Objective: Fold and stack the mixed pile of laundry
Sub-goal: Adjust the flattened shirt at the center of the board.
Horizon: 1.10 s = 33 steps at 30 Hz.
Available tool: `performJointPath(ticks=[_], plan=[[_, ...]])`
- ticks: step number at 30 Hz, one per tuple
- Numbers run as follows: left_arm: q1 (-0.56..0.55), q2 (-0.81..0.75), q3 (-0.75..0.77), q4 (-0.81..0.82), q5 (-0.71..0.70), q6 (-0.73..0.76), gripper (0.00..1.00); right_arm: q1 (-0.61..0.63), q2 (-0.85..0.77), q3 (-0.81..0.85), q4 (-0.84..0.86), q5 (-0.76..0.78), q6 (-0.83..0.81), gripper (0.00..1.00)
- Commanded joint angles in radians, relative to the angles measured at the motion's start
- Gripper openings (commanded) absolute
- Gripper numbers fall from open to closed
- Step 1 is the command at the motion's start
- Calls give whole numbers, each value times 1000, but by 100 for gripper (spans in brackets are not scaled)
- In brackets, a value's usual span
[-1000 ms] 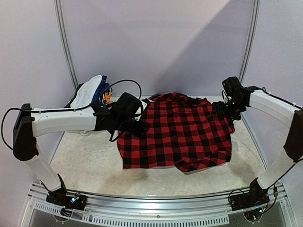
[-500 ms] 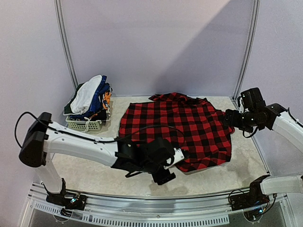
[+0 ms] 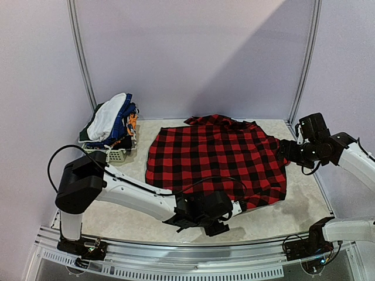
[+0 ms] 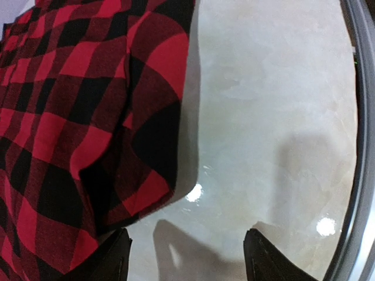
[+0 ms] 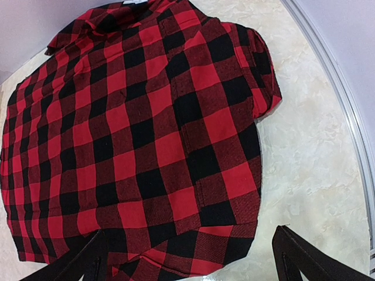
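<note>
A red-and-black plaid shirt [image 3: 217, 158] lies spread flat on the table. My left gripper [image 3: 220, 221] hangs low over the table at the shirt's near edge. In the left wrist view my left gripper [image 4: 187, 263] is open over bare table. Its left finger [image 4: 114, 260] sits at the shirt's [image 4: 88, 117] folded corner. My right gripper [image 3: 286, 151] hovers open at the shirt's right edge. In the right wrist view my right gripper [image 5: 187, 263] spans the shirt's [image 5: 146, 129] hem from above, with nothing held. The rest of the mixed laundry pile [image 3: 111, 117] sits heaped in the basket.
A small white lattice basket [image 3: 111, 154] stands at the back left corner. The table's metal front rail [image 3: 193, 246] runs just below my left gripper and shows as a grey rim [image 4: 364, 117] in the left wrist view. Purple walls close in the back and sides.
My left arm swung from the shirt's back left edge round to its near edge and dropped low, its jaws narrowing. My right arm shifted a little to the right, still over the shirt's edge.
</note>
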Motion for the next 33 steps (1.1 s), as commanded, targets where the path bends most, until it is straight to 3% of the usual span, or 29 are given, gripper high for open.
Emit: performJointPath(ticks=[1,10,15,18,22,33], plan=[[-13,41,31,88,-84,48,66,8,-18,-14,-4,-1,-8,99],[-6,126,90,146,-159,102,52,8,-21,-15,-5,-6,-19,99],[2,143,105,160,-162,116,28,8,-26,-17,-4,-6,-23,99],[3,138,111,165,-148,118,0,8,-27,-20,-1,-6,-25,99],[5,97,119,139,-94,85,0,8,-25,-24,6,-5,-22,99],[96,-102,197,-111,312,-143,0,8,-28,-17,17,4,-21,99]])
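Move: The near hem of the flattened shirt, with its loose fold, lies about 3 cm ahead of the left hand, 3 cm to its right and just below it. The shirt's near right corner is roughly 10 cm ahead and 18 cm to the right of the left hand; the shirt's middle is some 23 cm ahead and 3 cm to its left. From the idle right hand, the hem is about 12 cm back, 15 cm left and 17 cm below. The left hand slides about 4 cm forward-right to the near hem, pinches it shut, then lifts some 6 cm. ##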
